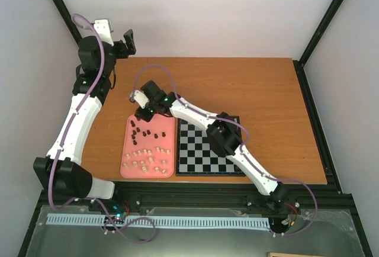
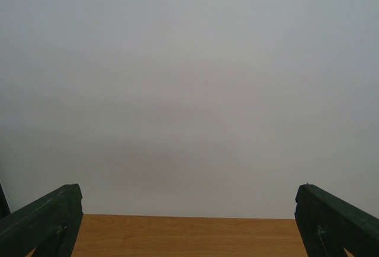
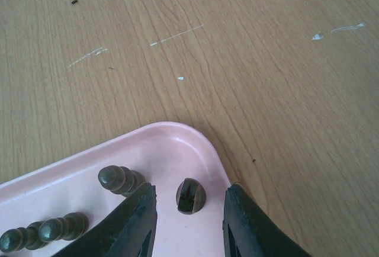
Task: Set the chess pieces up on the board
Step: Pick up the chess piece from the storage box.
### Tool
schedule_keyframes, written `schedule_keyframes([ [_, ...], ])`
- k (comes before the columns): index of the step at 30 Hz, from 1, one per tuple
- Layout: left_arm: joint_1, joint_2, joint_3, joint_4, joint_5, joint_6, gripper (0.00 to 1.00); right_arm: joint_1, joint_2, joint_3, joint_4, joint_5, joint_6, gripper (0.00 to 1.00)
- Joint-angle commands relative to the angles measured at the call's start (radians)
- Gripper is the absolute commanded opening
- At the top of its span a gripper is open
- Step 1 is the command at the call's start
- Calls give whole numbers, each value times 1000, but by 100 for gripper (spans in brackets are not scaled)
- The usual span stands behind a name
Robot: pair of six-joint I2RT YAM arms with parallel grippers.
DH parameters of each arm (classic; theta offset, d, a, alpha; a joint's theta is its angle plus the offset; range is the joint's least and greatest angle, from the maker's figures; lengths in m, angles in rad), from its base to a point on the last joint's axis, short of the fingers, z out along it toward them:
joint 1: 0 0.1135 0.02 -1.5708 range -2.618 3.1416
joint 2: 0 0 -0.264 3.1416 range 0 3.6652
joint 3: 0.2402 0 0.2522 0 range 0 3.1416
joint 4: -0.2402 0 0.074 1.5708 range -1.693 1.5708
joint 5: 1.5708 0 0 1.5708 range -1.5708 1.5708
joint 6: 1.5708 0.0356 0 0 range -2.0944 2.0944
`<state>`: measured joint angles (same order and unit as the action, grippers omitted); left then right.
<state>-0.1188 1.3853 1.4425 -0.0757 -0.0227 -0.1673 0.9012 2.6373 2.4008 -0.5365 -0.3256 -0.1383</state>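
Observation:
The board (image 1: 201,150), black and pale grey checks, lies bare at the table's near middle. Left of it the pink tray (image 1: 169,124) holds dark chess pieces (image 1: 142,132) at its far end and cream ones (image 1: 145,159) nearer. My right gripper (image 1: 141,113) is down at the tray's far left corner. In the right wrist view it (image 3: 189,193) stands open around a dark slotted piece (image 3: 190,198), with a gap on each side. Other dark pieces (image 3: 118,180) lie to the left. My left gripper (image 1: 127,41) is raised at the far left, open (image 2: 188,195) and holding nothing.
The tray's rounded rim (image 3: 207,144) runs just past the right finger (image 3: 249,221). Beyond it is bare wooden table (image 3: 237,50). Black frame posts (image 1: 320,26) stand at the back corners, with white walls behind.

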Motion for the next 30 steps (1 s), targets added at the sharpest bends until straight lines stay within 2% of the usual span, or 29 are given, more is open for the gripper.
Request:
schedule_keyframes([
  [1, -3, 0, 17, 15, -7, 22, 100, 8, 34, 42, 19, -19, -9, 31],
  [14, -3, -5, 14, 13, -23, 33, 100, 16, 61, 55, 20, -16, -6, 23],
  [22, -3, -4, 12, 14, -23, 30, 100, 21, 73, 57, -1, -6, -11, 23],
  [27, -3, -6, 11, 13, -25, 31, 100, 20, 70, 57, -4, 16, -14, 10],
  [30, -2, -4, 12, 14, -27, 32, 100, 20, 65, 56, -6, 29, -17, 6],
])
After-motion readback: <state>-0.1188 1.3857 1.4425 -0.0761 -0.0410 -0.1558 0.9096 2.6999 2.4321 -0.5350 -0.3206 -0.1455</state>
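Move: Just below the right hand stands the chess piece to be picked up, a dark one in the far left corner of the storage box, about 4 cm down and 1 cm to the left. At about the same height, a second dark piece stands roughly 3 cm back and 3 cm to the left, a third some 6 cm back and 1 cm to the left. From the left hand, the piece to be picked up lies about 8 cm back, 4 cm to the right and 40 cm below. Sinking about 3 cm almost straight down onto the dark piece in the corner, with a short pause on the way, the right hand keeps its slanting attitude. The partly open fingers narrow slowly at first, then close almost shut at the bottom and pinch the piece's head from both sides. ##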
